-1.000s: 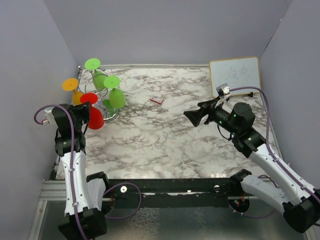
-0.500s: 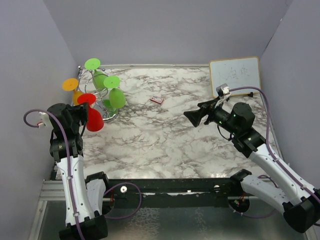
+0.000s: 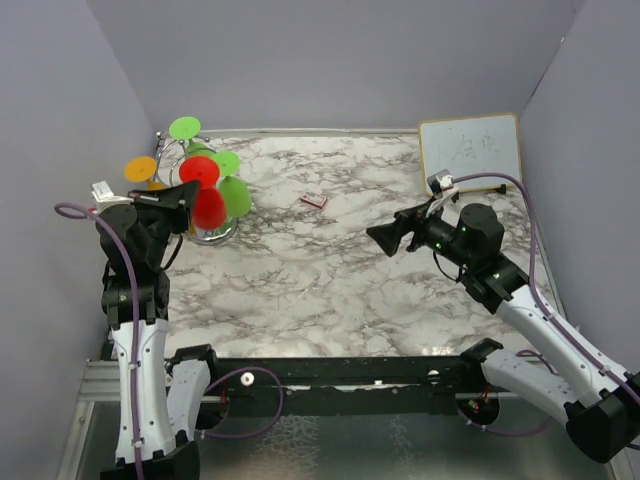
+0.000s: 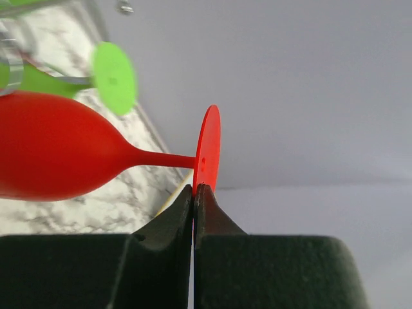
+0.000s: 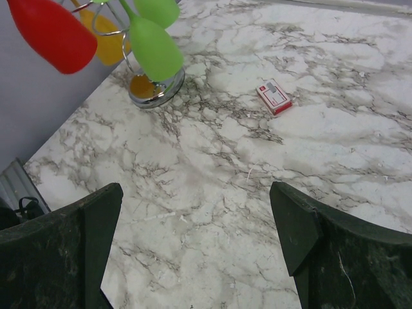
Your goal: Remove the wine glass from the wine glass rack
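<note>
My left gripper [image 3: 183,192] [image 4: 195,188] is shut on the rim of the red wine glass's round foot [image 4: 208,148]. The red wine glass [image 3: 207,200] [image 4: 51,148] [image 5: 51,32] hangs in the air upside down, close to the front of the wine glass rack [image 3: 215,236] [image 5: 156,90]. In the left wrist view no wire shows around its stem. Two green glasses [image 3: 235,196] [image 5: 156,48] and an orange one [image 3: 141,168] hang on the silver rack. My right gripper [image 3: 383,236] [image 5: 196,193] is open over the marble table, holding nothing.
A small red and white card [image 3: 314,200] [image 5: 274,96] lies on the marble table [image 3: 330,290] right of the rack. A white board [image 3: 470,148] leans at the back right corner. Grey walls close in the left, back and right sides.
My left arm has risen and swung the red glass up and to the right, from low beside the rack's base to level with the green glasses. The right arm has barely moved.
</note>
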`<state>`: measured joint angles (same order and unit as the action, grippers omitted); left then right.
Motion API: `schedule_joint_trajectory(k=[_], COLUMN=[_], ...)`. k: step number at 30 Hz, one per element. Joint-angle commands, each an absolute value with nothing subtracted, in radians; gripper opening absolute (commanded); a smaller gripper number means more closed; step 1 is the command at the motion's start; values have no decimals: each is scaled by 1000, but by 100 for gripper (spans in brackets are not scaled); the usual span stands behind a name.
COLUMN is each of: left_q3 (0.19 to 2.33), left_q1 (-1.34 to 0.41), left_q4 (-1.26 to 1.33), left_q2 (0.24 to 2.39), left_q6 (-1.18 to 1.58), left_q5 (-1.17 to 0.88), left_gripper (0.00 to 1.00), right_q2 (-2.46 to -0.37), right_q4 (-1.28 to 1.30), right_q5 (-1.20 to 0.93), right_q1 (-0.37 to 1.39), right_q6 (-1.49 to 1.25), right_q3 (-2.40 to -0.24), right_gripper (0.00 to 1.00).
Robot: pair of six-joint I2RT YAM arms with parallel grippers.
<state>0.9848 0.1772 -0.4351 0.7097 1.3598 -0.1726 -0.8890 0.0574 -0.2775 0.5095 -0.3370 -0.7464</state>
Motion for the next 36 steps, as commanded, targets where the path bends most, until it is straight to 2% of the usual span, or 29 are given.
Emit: schedule_joint_trajectory(k=[1, 3, 6, 9, 17, 21, 25, 29, 36], left_q3=[901, 901, 973, 998, 1018, 994, 934, 846, 707], left_q1=[136, 134, 126, 118, 38, -36, -101, -121, -200], left_q4=[164, 360, 418, 423, 450, 501, 506, 505, 506], left_q2=[723, 766, 818, 819, 778, 744, 668, 575, 536], left_q6=[1292, 1276, 1175, 1128, 994, 901, 746, 619, 488], left_q5=[-468, -611, -805, -907, -1039, -1111, -1177, -1199, -1270], left_gripper=[0, 0, 0, 0, 0, 0, 0, 0, 0], right_q2=[-897, -905, -920, -939, -1012, -1062, -1156, -1223, -1282], right_q4=[69, 67, 63, 46, -8, -29, 42, 181, 263], right_q5=[-284, -298, -334, -387, -553, -760, -913, -958, -1017], right_q1=[514, 514, 514, 514, 514, 514, 513, 512, 503], right_q6=[-352, -358, -371, -390, -406, -398, -402, -361, -298], right_q3=[-755, -755, -757, -761, -800, -885, -1055, -1214, -1396], right_gripper=[100, 99, 100, 99, 99, 98, 96, 96, 98])
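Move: The red wine glass is already gripped by its foot in the left hand, its middle some 9 cm below and 2 cm right of it, level fore and aft. The open right gripper waits about 42 cm right, 3 cm back and 10 cm lower. The near green glass hangs 10 cm ahead, 7 cm right; the orange glass 10 cm ahead, 13 cm left, both about 18 cm below. From the right hand the red glass lies some 40 cm left, 3 cm ahead and 2 cm higher. The red glass, still pinched by its foot, is swept away from the rack towards the right gripper: the left hand goes right and up, then mostly back and finally down, netting about 18 cm back and 17 cm right, while rolling and swinging its fingers from forward to rightward. The open right hand dips slightly, then rises 12 cm net and goes left towards the glass, turning counter-clockwise. ##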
